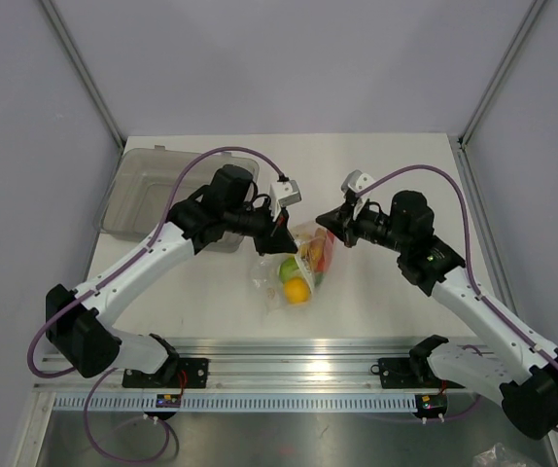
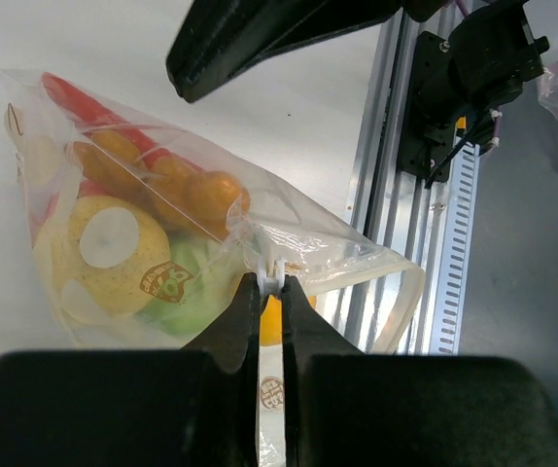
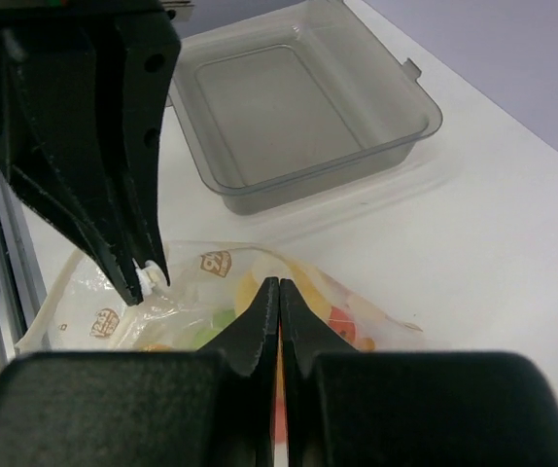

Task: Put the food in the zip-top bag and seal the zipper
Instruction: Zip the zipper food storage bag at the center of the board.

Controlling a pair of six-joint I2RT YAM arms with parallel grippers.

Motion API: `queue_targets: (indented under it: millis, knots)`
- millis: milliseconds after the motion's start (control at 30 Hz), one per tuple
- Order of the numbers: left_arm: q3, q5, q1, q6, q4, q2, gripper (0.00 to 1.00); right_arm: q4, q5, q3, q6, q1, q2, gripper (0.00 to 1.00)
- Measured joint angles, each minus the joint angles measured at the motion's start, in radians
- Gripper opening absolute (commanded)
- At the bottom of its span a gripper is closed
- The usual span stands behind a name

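The clear zip-top bag lies on the white table between the two arms. The food is inside it: a yellow round piece, a green piece, a round orange fruit, lumpy brownish-orange pieces and a red piece. My left gripper is shut on the small white tab of the zipper at the bag's mouth edge, which loops slack to the right. My right gripper is shut just above the far side of the bag. From the left wrist view it looks clear of the film, with nothing between its fingers.
A grey translucent rigid bin stands behind the left arm at the table's left. The metal rail with both arm bases runs along the near edge, close below the bag. Both grippers nearly face each other over the bag.
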Motion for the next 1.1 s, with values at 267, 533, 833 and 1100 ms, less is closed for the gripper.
queue_targets:
  millis: [267, 533, 833, 1100]
  knots:
    - [0.038, 0.080, 0.043, 0.006, -0.005, -0.018, 0.00, -0.283, -0.147, 0.135, -0.209, -0.011, 0.013, 0.50]
    - [0.081, 0.169, 0.106, 0.067, -0.080, -0.024, 0.00, -0.526, -0.328, 0.360, -0.397, -0.018, 0.140, 0.66]
    - [0.099, 0.220, 0.146, 0.123, -0.147, -0.024, 0.00, -0.663, -0.500, 0.515, -0.455, -0.019, 0.316, 0.70]
    - [0.100, 0.243, 0.149, 0.131, -0.155, -0.024, 0.00, -0.613, -0.538, 0.488, -0.367, 0.030, 0.344, 0.69]
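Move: The white zipper slider is already pinched in the left fingers, and from the right hand, shut and empty, it lies about 6 cm back, 6 cm to the left and some 3 cm lower. The food in the bag bulks about 8 cm back of the right hand, 2 cm to its left and 12 cm below. The orange in the bag is some 13 cm back of the right hand, 5 cm left and 14 cm down. The slider, still pinched in the left fingers, goes up about 4 cm, then some 3 cm left, carrying the bag's zipper edge with it. The right hand opens wide as it draws back, rising a little, then swings left and sinks again towards the slider, turning counter-clockwise some 35 degrees until its spread fingers point left, astride the bag's edge just short of the slider. ##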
